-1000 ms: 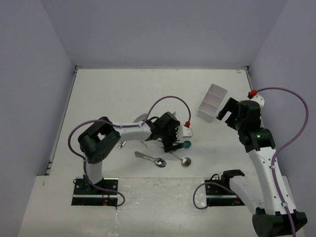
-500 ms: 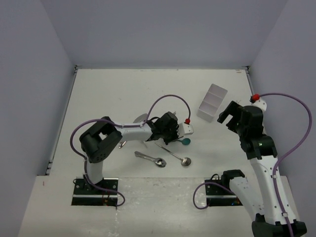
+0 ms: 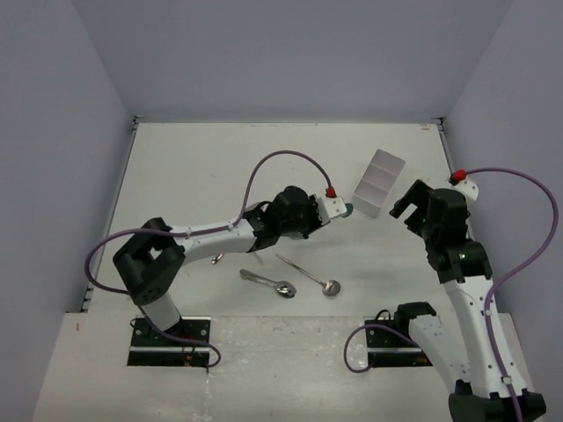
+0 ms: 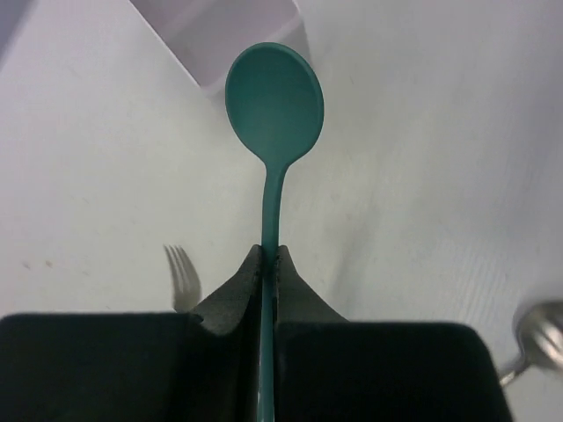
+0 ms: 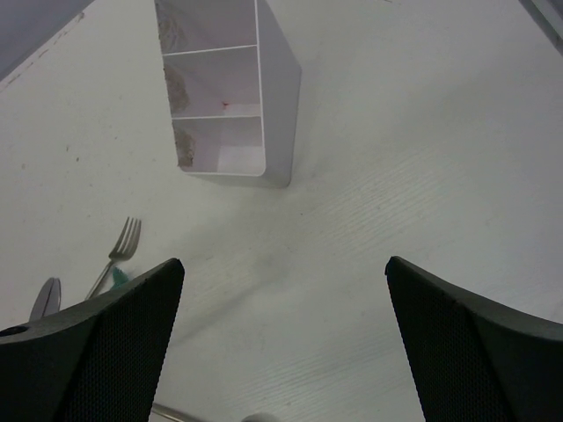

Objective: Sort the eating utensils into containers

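My left gripper [image 4: 271, 257] is shut on the handle of a teal spoon [image 4: 274, 97], whose bowl sticks out ahead of the fingertips above the table. In the top view the left gripper [image 3: 338, 209] holds the teal spoon [image 3: 348, 208] just left of the white three-compartment container [image 3: 368, 204]. A corner of the container [image 4: 246, 26] shows beyond the spoon bowl. My right gripper [image 5: 283, 264] is open over bare table, near the container [image 5: 280, 97], whose compartments hold no utensils. Two silver spoons [image 3: 271, 282] [image 3: 310, 274] lie near the front.
A silver fork [image 5: 119, 253] lies left of the container in the right wrist view, with a silver spoon bowl [image 5: 44, 299] beside it. Another small utensil [image 3: 217, 258] lies by the left arm. Grey walls enclose the table on three sides.
The left gripper has shut on the teal spoon, lifted it off the table and carried it up and right toward the container. The right arm has shifted only slightly.
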{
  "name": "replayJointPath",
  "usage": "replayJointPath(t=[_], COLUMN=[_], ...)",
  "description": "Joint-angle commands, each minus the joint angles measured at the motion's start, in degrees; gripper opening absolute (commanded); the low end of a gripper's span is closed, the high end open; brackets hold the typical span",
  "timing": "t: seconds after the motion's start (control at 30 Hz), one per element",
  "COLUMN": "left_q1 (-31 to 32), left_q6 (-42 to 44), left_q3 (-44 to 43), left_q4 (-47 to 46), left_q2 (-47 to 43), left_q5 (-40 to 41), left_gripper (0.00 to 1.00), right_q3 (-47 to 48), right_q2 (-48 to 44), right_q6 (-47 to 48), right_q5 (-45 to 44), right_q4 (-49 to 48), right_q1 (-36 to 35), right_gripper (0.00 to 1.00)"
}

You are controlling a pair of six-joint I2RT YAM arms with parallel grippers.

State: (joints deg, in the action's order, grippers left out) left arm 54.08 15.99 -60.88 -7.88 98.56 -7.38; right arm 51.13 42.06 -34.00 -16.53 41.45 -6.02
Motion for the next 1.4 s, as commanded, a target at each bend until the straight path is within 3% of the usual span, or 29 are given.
replayJointPath(t=[0.0,0.13,0.37,0.47,0.57,0.7,0.83,1.03,1.2,1.37], left_q1=[0.06,-0.03,-0.12,-0.12,-0.12,-0.99,-2.05,-2.14,-2.05,-1.88], left_q6=[-3.94,-5.79,-14.13,-17.29,-18.45,-19.06,-20.03,-20.12,-20.99,-22.58], left_q3=[-0.20,-3.44,-7.65,-8.38,-6.54,-7.67,-12.59,-11.98,-10.05,-9.26], left_q4=[-18.98,-22.97,-26.06,-25.07,-30.41,-38.42,-41.33,-44.86,-46.09,-43.71], left_q2=[-4.43,-2.68,-2.68,-3.29,-4.34,-1.10,3.29,4.97,4.97,4.27], left_q5=[4.89,6.59,8.89,7.64,9.90,13.00,5.91,4.56,-1.58,-4.31], left_gripper=[0.00,0.00,0.00,0.00,0.00,0.00,0.00,0.00,0.00,0.00], right_q3=[-0.42,-2.43,-5.95,-6.75,-5.17,-6.13,-6.84,-6.66,-6.05,-7.19], right_q2=[0.30,-0.58,-1.02,0.12,1.00,-2.15,-3.04,-4.70,-2.78,0.73], right_q6=[-1.86,-0.29,6.39,6.31,7.01,4.83,2.71,1.74,2.44,-0.44], right_q5=[-0.96,5.17,33.97,39.11,38.60,28.26,24.79,18.57,24.43,31.65], right_q4=[-3.04,-9.61,-27.00,-30.54,-29.33,-28.45,-27.92,-26.51,-28.26,-38.54], right_q1=[0.13,0.13,0.13,0.13,0.13,0.13,0.13,0.13,0.13,0.13], right_gripper=[0.99,0.99,0.99,0.99,0.99,0.99,0.99,0.99,0.99,0.99])
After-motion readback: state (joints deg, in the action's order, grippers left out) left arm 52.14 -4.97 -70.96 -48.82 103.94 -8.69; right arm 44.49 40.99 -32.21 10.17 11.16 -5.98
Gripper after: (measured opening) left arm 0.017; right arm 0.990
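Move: Held near its middle in the left fingers, the teal spoon is already about 10 cm off the table; from the left hand the open right gripper lies some 22 cm to the right, 3 cm back and 11 cm higher. The white container is about 22 cm ahead and 21 cm right of it, 8 cm lower; the silver ladle about 10 cm back and 4 cm left. From the right hand the spoon is roughly 22 cm left, 3 cm ahead, 11 cm below; the container 24 cm ahead, 19 cm below. Lifting the teal spoon some 20 cm, the left hand keeps its pinch, drifts right and a little forward towards the right gripper, and swings its fingers up about 45 degrees to slightly above level. The right hand, jaws still wide open, comes left 10 cm, eases back and edges left again, rising about 7 cm, turning counter-clockwise and tipping its fingers up. ##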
